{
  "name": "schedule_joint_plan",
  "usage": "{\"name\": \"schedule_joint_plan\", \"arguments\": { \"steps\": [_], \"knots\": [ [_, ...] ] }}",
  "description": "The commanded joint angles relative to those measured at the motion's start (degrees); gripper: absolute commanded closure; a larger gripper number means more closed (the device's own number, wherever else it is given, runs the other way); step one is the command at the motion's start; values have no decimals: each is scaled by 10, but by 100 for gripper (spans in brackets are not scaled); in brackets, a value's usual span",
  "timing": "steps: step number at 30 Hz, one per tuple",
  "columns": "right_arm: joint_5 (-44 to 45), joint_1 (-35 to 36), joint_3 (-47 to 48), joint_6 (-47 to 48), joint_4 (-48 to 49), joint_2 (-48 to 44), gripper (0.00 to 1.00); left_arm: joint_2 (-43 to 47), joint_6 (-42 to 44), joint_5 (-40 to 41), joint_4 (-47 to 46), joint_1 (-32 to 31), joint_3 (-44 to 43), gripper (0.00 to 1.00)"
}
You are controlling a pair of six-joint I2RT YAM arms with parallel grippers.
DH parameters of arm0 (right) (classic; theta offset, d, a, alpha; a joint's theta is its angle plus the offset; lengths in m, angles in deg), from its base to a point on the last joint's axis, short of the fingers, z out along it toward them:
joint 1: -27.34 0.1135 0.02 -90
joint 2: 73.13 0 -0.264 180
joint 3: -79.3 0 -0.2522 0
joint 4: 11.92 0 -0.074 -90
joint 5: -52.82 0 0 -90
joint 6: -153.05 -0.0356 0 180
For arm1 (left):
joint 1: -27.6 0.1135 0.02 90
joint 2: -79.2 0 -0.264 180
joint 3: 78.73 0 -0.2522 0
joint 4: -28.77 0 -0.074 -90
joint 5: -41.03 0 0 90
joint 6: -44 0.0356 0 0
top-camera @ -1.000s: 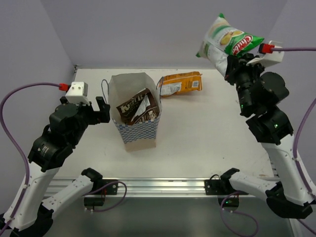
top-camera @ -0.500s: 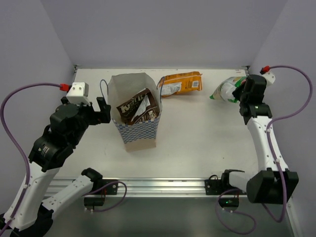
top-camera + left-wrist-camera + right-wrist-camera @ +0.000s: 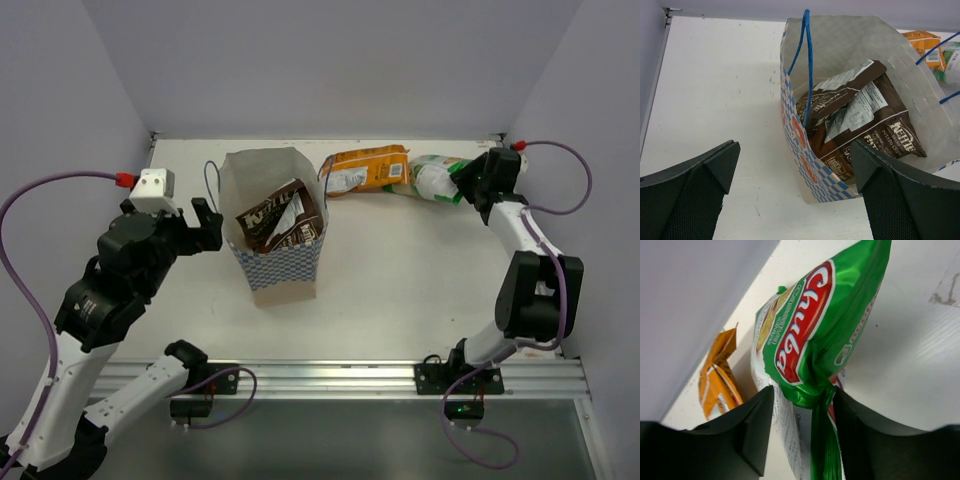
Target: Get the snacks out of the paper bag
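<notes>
The paper bag (image 3: 280,262) stands upright left of the table's middle, its mouth open. Two dark brown snacks (image 3: 281,215) lean inside it, also seen in the left wrist view (image 3: 867,125). An orange packet (image 3: 372,167) lies at the back of the table. A green-and-white packet (image 3: 430,176) lies just right of it. My right gripper (image 3: 466,184) sits at that packet's right end, its jaws parted with the crimped green edge (image 3: 820,390) between them (image 3: 802,392). My left gripper (image 3: 210,224) hangs wide open beside the bag's left wall (image 3: 794,150), holding nothing.
The back wall runs close behind the orange (image 3: 715,380) and green packets. The right side wall stands near the right arm. The bag's thin blue cord handle (image 3: 806,60) hangs over its left rim. A metal rail (image 3: 330,375) runs along the near edge.
The right arm came down from high in the air and laid the green-and-white packet on the table beside the orange one. Its jaws have parted. The left arm stayed put.
</notes>
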Motion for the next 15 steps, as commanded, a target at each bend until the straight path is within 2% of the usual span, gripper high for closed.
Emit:
{"name": "schedule_joint_plan", "arguments": {
  "steps": [1,4,8,10,15],
  "knots": [
    [23,-5,0,-15,-13,-39,43,4,-11,8,0,0,-18,0],
    [66,-5,24,22,-103,-73,23,-1,-6,1,-11,-1,-13,0],
    [111,-5,58,72,-218,-130,7,-10,0,-11,-28,0,-5,0],
    [130,-5,62,93,-238,-162,1,-15,3,-19,-38,-1,-4,0],
    [111,8,104,143,-270,-261,1,-33,14,-29,-50,0,-5,0]
  ]
}}
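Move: The right fingers, already part-open, still have the right-hand end of the green Chuba bag between them; its middle hangs roughly 5 cm ahead, 6 cm to the left and 8 cm below. The orange snack bag lies about 10 cm ahead and 22 cm left of that hand, 14 cm down; the paper bag stands some 15 cm back and 44 cm left, its middle 5 cm lower. From the left hand the Chuba bag is around 30 cm ahead, 51 cm right and 26 cm below. Letting go of the green Chuba bag's end, the right fingers spread to fully open as the hand first draws back nearly level, then climbs away from the bag, ending about 10 cm up, 9 cm back and slightly right, with its left side rolled some 13 degrees down. Late on, the open left hand starts creeping forward and right towards the paper bag. ##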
